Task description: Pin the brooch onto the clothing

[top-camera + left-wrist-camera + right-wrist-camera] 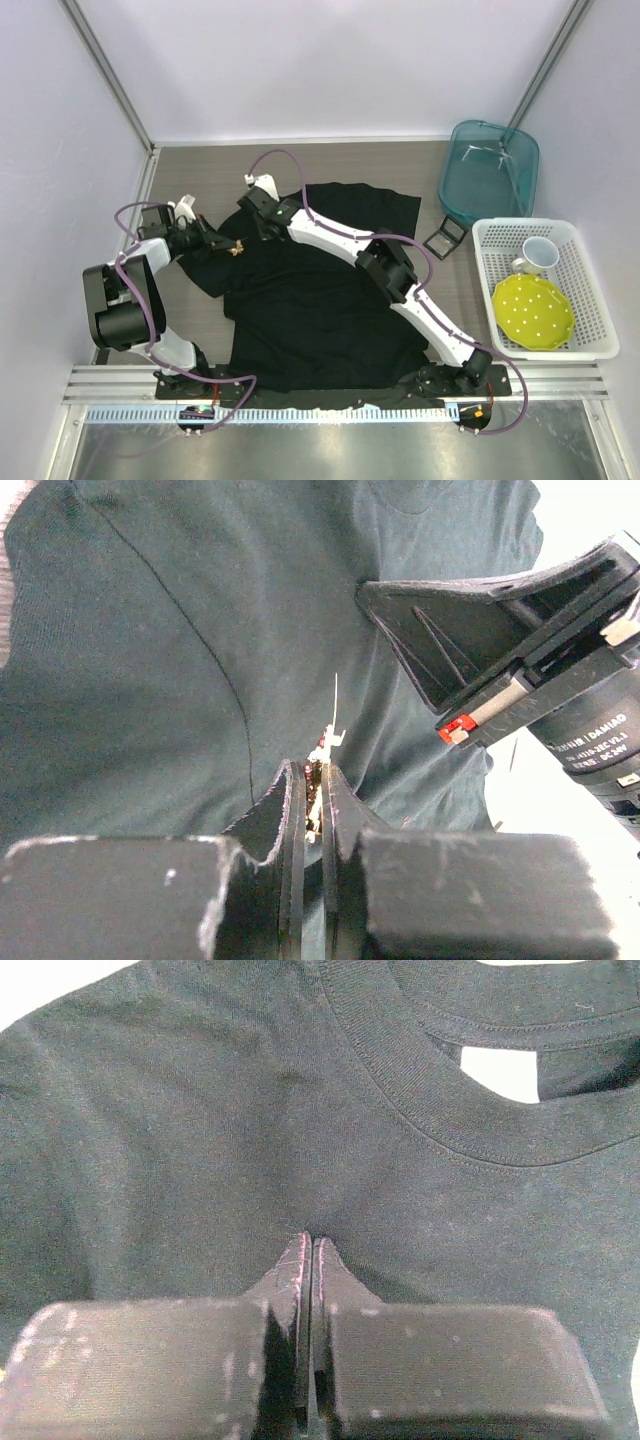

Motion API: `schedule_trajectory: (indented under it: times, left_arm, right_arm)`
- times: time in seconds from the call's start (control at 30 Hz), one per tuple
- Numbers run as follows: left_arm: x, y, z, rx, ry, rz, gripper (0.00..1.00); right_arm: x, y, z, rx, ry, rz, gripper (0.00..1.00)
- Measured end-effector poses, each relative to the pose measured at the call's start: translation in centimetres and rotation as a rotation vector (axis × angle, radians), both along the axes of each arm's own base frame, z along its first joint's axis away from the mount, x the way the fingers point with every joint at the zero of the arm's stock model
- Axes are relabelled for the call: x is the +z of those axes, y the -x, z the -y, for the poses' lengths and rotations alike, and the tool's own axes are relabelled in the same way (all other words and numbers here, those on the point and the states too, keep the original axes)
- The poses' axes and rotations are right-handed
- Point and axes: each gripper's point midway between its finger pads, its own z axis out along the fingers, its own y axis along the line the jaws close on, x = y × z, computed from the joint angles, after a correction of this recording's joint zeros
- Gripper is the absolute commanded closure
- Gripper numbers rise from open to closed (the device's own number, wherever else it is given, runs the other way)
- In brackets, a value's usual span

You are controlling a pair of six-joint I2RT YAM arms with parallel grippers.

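Note:
The clothing (320,300), a black T-shirt, lies spread flat on the table. My left gripper (218,240) is at the shirt's left shoulder and is shut on the brooch (237,248). In the left wrist view the brooch (318,775) sits between the shut jaws, its thin pin pointing out over the shirt (150,660). My right gripper (262,212) is shut, with its tips pinching the fabric just below the collar. In the right wrist view the tips (310,1245) meet the cloth (180,1140) under the round neck, with the white label (500,1072) inside it. The right gripper also shows in the left wrist view (480,650).
A teal plastic bin (490,170) stands at the back right. A white basket (590,330) on the right holds a yellow-green plate (533,310) and a white mug (540,255). A small black box (445,238) sits beside the shirt's right sleeve.

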Motion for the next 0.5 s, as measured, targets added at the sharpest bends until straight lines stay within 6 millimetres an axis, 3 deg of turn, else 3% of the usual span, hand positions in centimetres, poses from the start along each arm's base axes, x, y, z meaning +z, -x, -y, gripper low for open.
schedule_trajectory:
  times: [0.07,0.1,0.2,0.5]
  left_arm:
    - [0.1,-0.2,0.1,-0.003,-0.002,0.008,1.0]
    - [0.2,-0.2,0.1,-0.004,-0.002,0.011,1.0]
    - [0.2,-0.3,0.0,-0.003,-0.004,0.014,1.0]
    - [0.2,-0.3,0.0,-0.003,-0.005,0.017,1.0]
  right_arm:
    - [0.4,0.0,0.0,0.001,-0.007,0.002,0.94]
    - [0.6,0.0,-0.1,0.002,-0.01,0.003,0.76]
    - [1.1,0.3,-0.3,0.001,-0.036,-0.011,0.54]
    - [1.4,0.0,0.1,-0.019,-0.061,-0.026,0.52]
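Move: The right hand's shut fingertips are at the raised fold of black clothing, whose middle lies about 1 cm straight below them. The brooch, its pin pointing at this fold, hangs in the left gripper about 6 cm to the right hand's left, 3 cm back and 1 cm higher. The white collar tag is roughly 11 cm forward and 5 cm right of the right hand. From the left hand the fold is some 7 cm right, 3 cm forward and 2 cm down. The right fingers let go of their small pinch of clothing beside the pin, spreading to about half open as the hand rises about 1.5 cm and dips back only slightly before returning. The left hand keeps its grip on the brooch and stays practically still, the pin still aimed at the spot between the right fingers. ##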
